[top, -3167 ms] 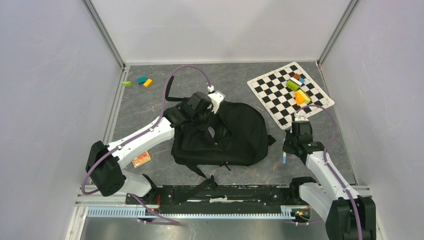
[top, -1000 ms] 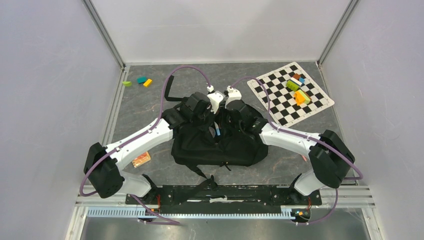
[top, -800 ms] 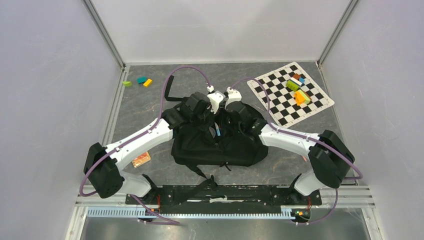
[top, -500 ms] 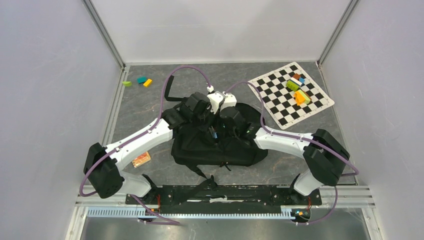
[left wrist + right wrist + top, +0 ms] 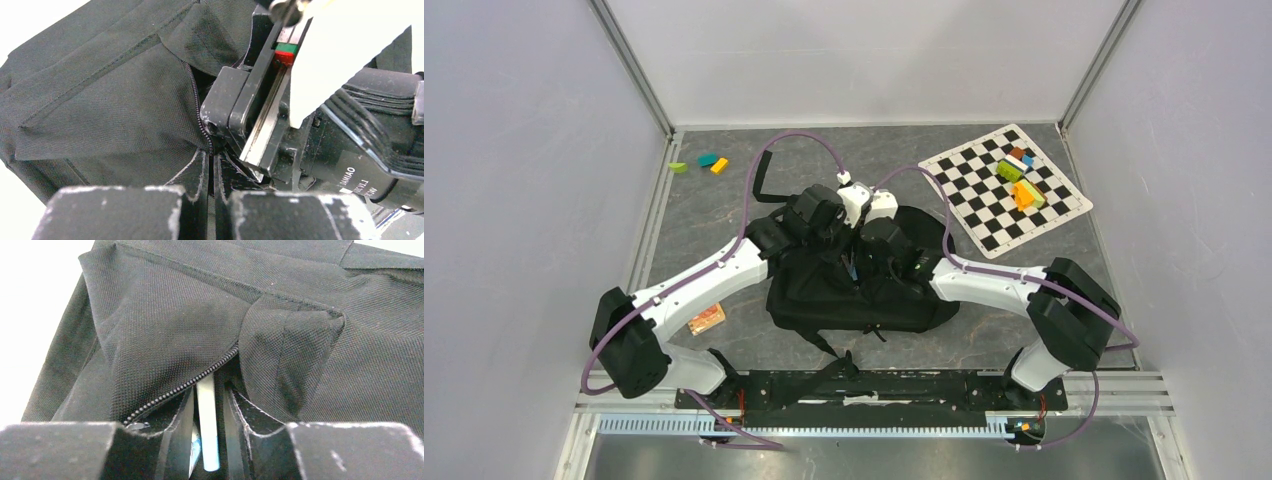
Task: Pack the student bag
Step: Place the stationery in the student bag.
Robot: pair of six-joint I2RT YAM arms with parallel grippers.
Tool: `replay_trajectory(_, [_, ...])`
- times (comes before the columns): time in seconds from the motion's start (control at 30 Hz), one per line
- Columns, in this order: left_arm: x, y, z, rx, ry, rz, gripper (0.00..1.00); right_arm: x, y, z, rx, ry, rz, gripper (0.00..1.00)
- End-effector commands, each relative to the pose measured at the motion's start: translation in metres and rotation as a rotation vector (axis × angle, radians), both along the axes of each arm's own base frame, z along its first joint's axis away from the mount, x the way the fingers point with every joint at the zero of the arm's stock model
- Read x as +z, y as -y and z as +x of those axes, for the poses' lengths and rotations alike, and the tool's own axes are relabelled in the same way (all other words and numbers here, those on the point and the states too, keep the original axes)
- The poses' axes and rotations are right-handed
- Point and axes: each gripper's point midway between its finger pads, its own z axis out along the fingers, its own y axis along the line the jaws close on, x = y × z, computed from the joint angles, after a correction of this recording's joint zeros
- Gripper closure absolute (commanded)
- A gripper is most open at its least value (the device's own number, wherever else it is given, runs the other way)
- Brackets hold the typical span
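Observation:
The student bag (image 5: 894,290), a black backpack, lies flat mid-table. My left gripper (image 5: 839,250) is at its top and shut on the fabric edge beside the zipper (image 5: 212,160), which holds the opening up. My right gripper (image 5: 864,262) points into that opening from the right. In the right wrist view its fingers (image 5: 207,390) stand slightly apart around a white stick with a blue end (image 5: 206,425). The stick runs down past the zipper teeth into the bag (image 5: 165,325), with a gap between it and the right finger. The bag's inside is hidden.
A black-and-white checkered mat (image 5: 1004,185) at the back right carries several coloured blocks (image 5: 1021,180). Small coloured pieces (image 5: 699,162) lie at the back left. An orange item (image 5: 707,318) sits by the left arm. A bag strap (image 5: 764,180) trails toward the back.
The right arm brought the stick from the table's right side to the bag, then pushed slightly left and deeper into the opening. Its jaws have parted. The left gripper has not moved.

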Motion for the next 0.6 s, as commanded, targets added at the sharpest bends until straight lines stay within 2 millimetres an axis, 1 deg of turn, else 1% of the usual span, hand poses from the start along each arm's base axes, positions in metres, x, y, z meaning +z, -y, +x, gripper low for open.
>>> replay_trajectory(0.0, [0.03, 0.016, 0.003, -0.033, 0.069, -0.099, 0.98, 0.031, -0.009, -0.002, 0.02, 0.054, 0.063, 0.64])
replay_trajectory(0.17, [0.031, 0.015, 0.003, -0.032, 0.074, -0.1, 0.98, 0.042, 0.001, -0.009, 0.035, 0.068, 0.044, 0.58])
replay_trajectory(0.27, [0.032, 0.01, 0.007, -0.003, 0.095, -0.086, 0.98, 0.046, 0.015, -0.019, 0.056, 0.07, 0.009, 0.55])
replay_trajectory(0.33, [0.032, 0.007, 0.008, 0.007, 0.102, -0.082, 0.98, 0.051, 0.023, -0.027, 0.091, 0.077, -0.021, 0.5])
replay_trajectory(0.43, [0.032, 0.006, 0.009, 0.015, 0.106, -0.079, 0.98, 0.048, 0.047, -0.041, 0.115, 0.058, -0.117, 0.47])
replay_trajectory(0.57, [0.03, 0.007, 0.009, 0.017, 0.103, -0.079, 0.98, 0.042, 0.094, -0.055, 0.078, 0.027, -0.252, 0.45])
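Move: The marker I have let go of stands between my right fingertips in the bag's mouth, its middle about 1 cm ahead, 1 cm left and 2 cm below. The plastic cup is some 4 cm left, 1 cm back and 4 cm down; the zip edge is about 4 cm left, 2 cm ahead and 2 cm up. The orange pencil, hidden under my arm, lies roughly 34 cm right, 11 cm back and 12 cm down. From my left hand, the marker is about 3 cm right, 1 cm back and 4 cm down. I back my right hand out of the bag's mouth, slowly at first and then quicker, going right, up and back together, about 8 cm in all, and leave the marker behind. My already parted fingers spread to about half open. My left hand stays put and keeps the zip edge pinched, holding the bag open. ##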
